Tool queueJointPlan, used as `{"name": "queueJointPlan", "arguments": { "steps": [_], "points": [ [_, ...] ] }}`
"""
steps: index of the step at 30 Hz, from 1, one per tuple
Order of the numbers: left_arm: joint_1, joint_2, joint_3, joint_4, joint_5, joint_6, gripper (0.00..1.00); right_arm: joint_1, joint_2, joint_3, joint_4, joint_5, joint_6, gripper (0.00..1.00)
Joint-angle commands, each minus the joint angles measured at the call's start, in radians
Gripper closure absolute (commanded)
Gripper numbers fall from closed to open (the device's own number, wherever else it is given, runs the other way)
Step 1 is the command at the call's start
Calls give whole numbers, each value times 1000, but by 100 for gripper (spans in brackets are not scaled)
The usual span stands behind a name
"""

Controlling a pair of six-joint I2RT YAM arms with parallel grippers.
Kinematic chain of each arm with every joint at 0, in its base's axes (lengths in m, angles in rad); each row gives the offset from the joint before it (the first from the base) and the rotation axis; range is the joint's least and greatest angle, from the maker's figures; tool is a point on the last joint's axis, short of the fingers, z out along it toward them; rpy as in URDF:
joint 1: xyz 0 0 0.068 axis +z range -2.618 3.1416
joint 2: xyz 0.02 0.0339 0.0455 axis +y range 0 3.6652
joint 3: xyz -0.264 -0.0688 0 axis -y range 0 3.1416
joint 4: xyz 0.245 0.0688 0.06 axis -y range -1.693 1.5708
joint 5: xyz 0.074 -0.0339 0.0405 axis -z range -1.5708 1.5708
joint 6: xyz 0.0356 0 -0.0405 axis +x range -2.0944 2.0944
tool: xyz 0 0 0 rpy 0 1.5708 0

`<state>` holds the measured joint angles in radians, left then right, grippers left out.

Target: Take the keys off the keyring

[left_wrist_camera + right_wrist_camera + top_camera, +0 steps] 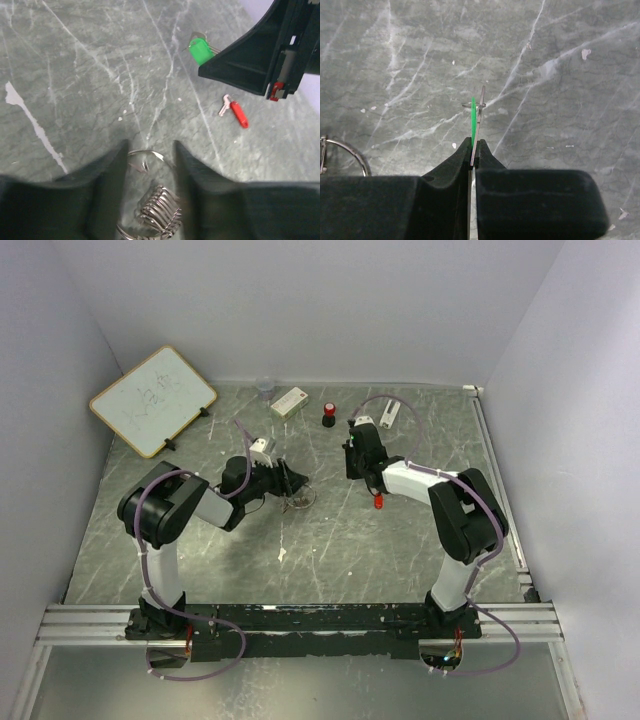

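The keyring (150,155), a thin silver wire loop with a stack of coiled rings behind it, lies on the table between the fingers of my open left gripper (150,150). Neither finger touches it. My right gripper (474,147) is shut on the green key (473,120), held edge-on above the table; the same green key (201,50) shows in the left wrist view, clear of the keyring. The red key (239,113) lies loose on the table, and it shows again as the red key (378,502) near the right arm. The keyring (350,150) sits at the right wrist view's left edge.
A whiteboard (152,400) leans at the back left. A white box (289,402), a black cylinder with a red cap (329,415), a small white part (389,413) and a clear cup (265,388) stand along the back. A metal rail (497,480) borders the right side.
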<state>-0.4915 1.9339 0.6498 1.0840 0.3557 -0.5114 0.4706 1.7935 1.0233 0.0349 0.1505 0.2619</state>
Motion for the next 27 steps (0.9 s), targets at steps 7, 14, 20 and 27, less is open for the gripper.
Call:
{"name": "queueJointPlan", "arguments": {
  "steps": [7, 14, 20, 27],
  "points": [
    [8, -42, -2, -32, -52, 36, 0, -7, 24, 23, 4, 13, 5, 81],
    [7, -145, -20, -97, -108, 85, 0, -7, -6, 8, -12, 14, 6, 68],
    [7, -270, -47, -179, -169, 143, 0, -7, -136, -70, 15, 29, 10, 68],
    [7, -448, -100, -277, -254, 220, 0, -7, -329, -190, 63, 129, 20, 53]
  ]
}}
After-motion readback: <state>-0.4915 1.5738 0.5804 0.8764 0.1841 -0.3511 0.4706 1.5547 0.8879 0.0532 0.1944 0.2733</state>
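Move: The green-tagged key is gripped upright in the right fingers and sticks out past the tips, its middle about 2 cm ahead and 2 cm below; the left hand has it roughly 10 cm to its right and 5 cm ahead. The keyring lies just under the opening left fingers, about 3 cm down and 1 cm back. From the right hand, the keyring is some 10 cm left and 6 cm back, the red-tagged key 5 cm right and 6 cm back. Sinking about 1 cm, the right hand opens its fingers to roughly a third and lets go of the green-tagged key, then rises some 6 cm off it, easing back and right. The left hand spreads fully over the keyring, dips slightly, then lifts away about 8 cm and drifts 4 cm left, its fingers tipping up some 10 degrees. ##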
